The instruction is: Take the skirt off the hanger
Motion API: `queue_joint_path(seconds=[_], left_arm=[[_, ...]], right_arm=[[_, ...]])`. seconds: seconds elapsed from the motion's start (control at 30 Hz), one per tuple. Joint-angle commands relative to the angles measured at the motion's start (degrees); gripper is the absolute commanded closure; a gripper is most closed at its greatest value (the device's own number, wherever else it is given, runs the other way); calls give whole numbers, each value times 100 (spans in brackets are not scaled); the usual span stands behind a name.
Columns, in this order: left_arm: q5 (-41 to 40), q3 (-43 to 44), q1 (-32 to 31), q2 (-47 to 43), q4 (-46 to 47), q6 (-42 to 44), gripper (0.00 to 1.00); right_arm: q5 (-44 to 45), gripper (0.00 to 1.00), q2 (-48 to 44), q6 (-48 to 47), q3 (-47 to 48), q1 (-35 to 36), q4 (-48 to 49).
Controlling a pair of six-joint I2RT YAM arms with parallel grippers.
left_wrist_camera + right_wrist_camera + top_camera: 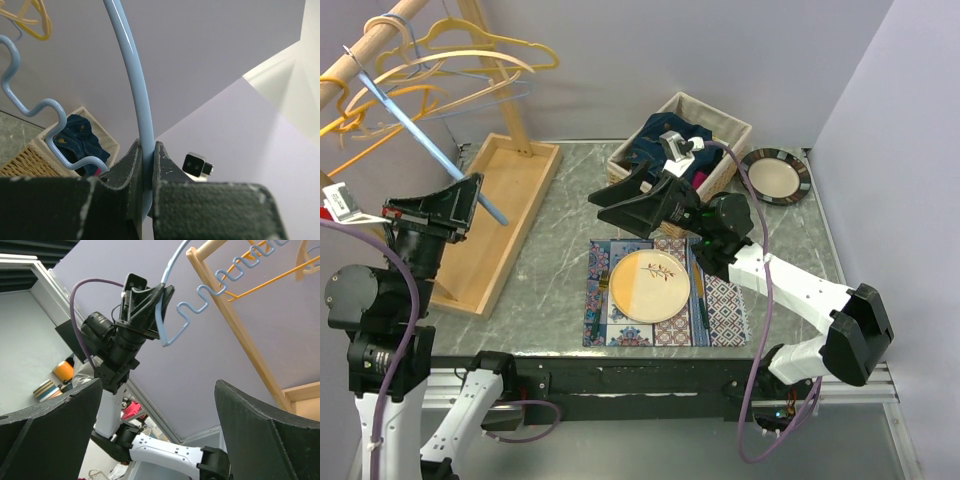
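Note:
My left gripper point(472, 190) is shut on a bare light-blue wire hanger point(430, 150), which slants up to the wooden rod at the top left. No cloth hangs on it. In the left wrist view the fingers point(127, 165) pinch the blue wire of the hanger point(131, 75). A dark blue denim garment point(650, 140), apparently the skirt, lies in the wicker basket point(720, 125). My right gripper point(603, 195) hovers open and empty left of the basket. In its wrist view the right gripper point(159, 381) faces the left gripper point(160, 305) and the hanger point(165, 285).
A wooden rack holds several yellow and orange hangers point(430, 50) over a long wooden tray base point(490, 220). A patterned placemat with a cream plate point(648, 285) lies in front of me. A dark-rimmed plate point(775, 177) sits right of the basket.

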Motion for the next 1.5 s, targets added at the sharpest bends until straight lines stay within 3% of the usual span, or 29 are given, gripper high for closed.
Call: queue_joint_path(seconds=[0.0, 0.23, 0.6, 1.1, 1.47], left_arm=[[143, 364, 68, 30, -1, -35, 99], [320, 935, 68, -312, -739, 88, 99], [785, 1639, 68, -287, -1092, 492, 99], [2137, 1709, 59, 91, -117, 203, 99], [1541, 1981, 68, -40, -696, 158, 99]], right_arm=[[17, 0, -287, -181, -68, -15, 16], [149, 0, -410, -392, -24, 11, -256], [264, 0, -541, -515, 82, 214, -555], [439, 0, -1069, -1042, -50, 240, -1074], [580, 0, -1254, -1367, -59, 249, -1540]])
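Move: The blue hanger is already pinched near its lower corner in the left hand. The stretch of rail by its hook lies some 15 cm ahead, 16 cm left and 12 cm above that hand. Nearer the hand, the orange hanger hangs about 9 cm ahead, 17 cm left and slightly higher; the wooden hanger is roughly 19 cm ahead, 7 cm left. From the empty right hand, that rail stretch is about 15 cm ahead, 35 cm left and 18 cm up. The blue hanger, still pinched in the shut left fingers, is drawn back about 9 cm from the rail, then raised further with a slight shift right, some 6 cm up in all, while the wrist turns clockwise about 15 degrees and tips up, lifting the hook end. The right hand, empty and wide open, eases a few centimetres back, right and up. ##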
